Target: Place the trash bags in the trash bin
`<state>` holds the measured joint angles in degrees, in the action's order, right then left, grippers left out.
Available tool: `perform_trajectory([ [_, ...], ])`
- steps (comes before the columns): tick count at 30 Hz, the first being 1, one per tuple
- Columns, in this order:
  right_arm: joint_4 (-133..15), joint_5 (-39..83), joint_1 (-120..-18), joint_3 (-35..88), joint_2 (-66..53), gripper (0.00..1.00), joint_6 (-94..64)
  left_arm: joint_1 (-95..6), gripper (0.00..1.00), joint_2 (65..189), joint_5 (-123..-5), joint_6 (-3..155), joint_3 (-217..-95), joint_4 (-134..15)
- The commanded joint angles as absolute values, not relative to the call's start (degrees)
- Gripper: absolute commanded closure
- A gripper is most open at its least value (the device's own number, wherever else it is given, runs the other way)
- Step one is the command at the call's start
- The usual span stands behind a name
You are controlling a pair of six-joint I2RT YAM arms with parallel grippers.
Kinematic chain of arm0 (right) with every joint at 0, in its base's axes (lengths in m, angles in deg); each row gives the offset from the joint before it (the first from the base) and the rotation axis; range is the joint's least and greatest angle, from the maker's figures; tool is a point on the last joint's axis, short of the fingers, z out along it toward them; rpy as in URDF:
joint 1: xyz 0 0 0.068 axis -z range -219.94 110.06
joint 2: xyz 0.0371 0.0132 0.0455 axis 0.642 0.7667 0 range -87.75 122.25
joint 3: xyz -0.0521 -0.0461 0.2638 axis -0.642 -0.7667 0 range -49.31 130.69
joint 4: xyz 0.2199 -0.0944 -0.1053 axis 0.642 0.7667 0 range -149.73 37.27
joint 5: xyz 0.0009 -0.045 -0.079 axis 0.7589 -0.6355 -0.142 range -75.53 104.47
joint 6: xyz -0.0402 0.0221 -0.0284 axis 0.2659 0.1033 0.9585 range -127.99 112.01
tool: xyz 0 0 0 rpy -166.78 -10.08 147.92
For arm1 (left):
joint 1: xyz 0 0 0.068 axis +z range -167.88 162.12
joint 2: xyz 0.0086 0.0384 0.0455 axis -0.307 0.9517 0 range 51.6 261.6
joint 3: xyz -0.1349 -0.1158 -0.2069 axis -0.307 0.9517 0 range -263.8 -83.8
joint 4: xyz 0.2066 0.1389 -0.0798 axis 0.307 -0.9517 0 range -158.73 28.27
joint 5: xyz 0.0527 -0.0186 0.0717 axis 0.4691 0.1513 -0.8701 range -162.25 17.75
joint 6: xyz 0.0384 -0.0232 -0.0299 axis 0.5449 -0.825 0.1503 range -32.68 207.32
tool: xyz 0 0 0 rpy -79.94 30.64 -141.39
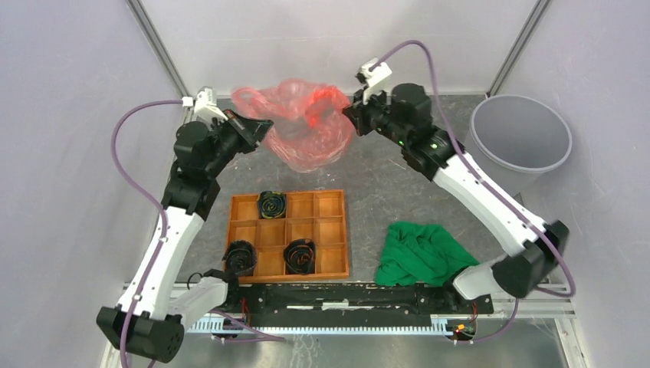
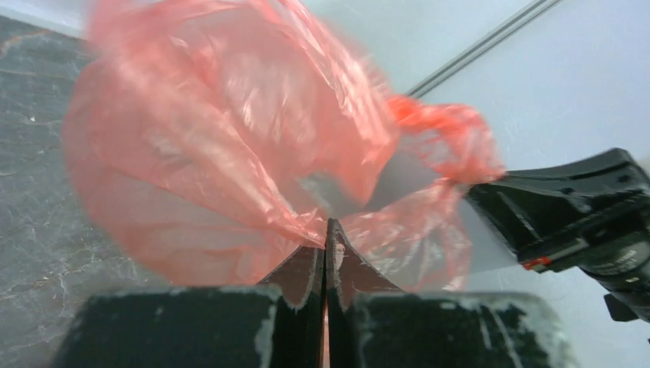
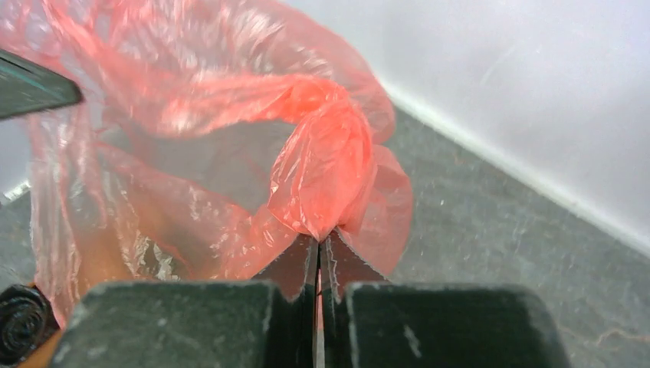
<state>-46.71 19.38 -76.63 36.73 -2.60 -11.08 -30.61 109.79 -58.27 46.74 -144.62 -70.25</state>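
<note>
The translucent red trash bag (image 1: 306, 126) hangs spread between my two grippers above the back of the table. My left gripper (image 1: 268, 126) is shut on the bag's left edge; its wrist view shows the film (image 2: 222, 146) pinched at the fingertips. My right gripper (image 1: 349, 112) is shut on the bag's right edge; its wrist view shows a bunched fold (image 3: 322, 169) clamped between the fingers. The light grey round trash bin (image 1: 520, 138) stands at the back right, upright, apart from the bag and to the right of my right arm.
An orange wooden compartment tray (image 1: 288, 234) with black coiled items sits at front centre. A green cloth (image 1: 420, 253) lies to its right. White walls close the back and sides. The right gripper shows in the left wrist view (image 2: 567, 207).
</note>
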Motion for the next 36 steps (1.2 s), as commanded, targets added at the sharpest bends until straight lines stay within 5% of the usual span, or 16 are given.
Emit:
perform_trajectory([
  [1,-51.8,18.9,-76.6,28.9,-6.3,0.99,-11.3,-30.5,0.98,108.1,-62.2,49.5,-143.0,-72.3],
  [14,-52.5,15.2,-76.7,24.0,-8.3,0.95,-10.6,-30.5,0.98,101.7,-80.6,64.1,-144.4,-79.7],
  [23,-52.5,15.9,-76.7,21.2,-6.2,0.93,-13.0,-32.5,0.98,101.1,-81.0,66.3,-138.8,-77.9],
  [26,-48.2,13.6,-76.6,23.3,-5.0,0.85,-12.6,-34.7,0.98,100.5,-83.0,67.8,-137.3,-77.2],
  [32,-36.6,2.6,-76.7,27.6,-10.0,0.36,-7.1,-39.5,0.98,99.6,-88.9,72.0,-136.8,-77.0],
  [36,-34.7,-4.3,-76.7,24.5,-18.6,0.14,-5.2,-42.9,0.98,99.5,-90.0,73.2,-135.5,-75.6],
])
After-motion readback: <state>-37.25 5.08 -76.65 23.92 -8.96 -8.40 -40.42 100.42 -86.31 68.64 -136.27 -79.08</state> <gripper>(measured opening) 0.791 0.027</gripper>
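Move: Between the two shut grippers hangs the red trash bag, its middle about 7 cm to the right of the left hand, roughly 2 cm ahead and 3 cm lower. From the right hand the bag's middle is some 11 cm to the left, 1 cm back and 3 cm below. The trash bin stands some 39 cm to the right of the right hand, 5 cm back and 23 cm down. The wooden tray lies about 19 cm back and 7 cm right of the left hand, 34 cm below. Giving the bag a last shake, both hands drop, bob up a little and sink again. The left keeps its pinch, ending about 6 cm lower and 5 cm farther left, its wrist rolling left side up some 30 degrees. The right sinks about 9 cm, opens wide late on, lets go of the bag and draws off about 7 cm to the right. ##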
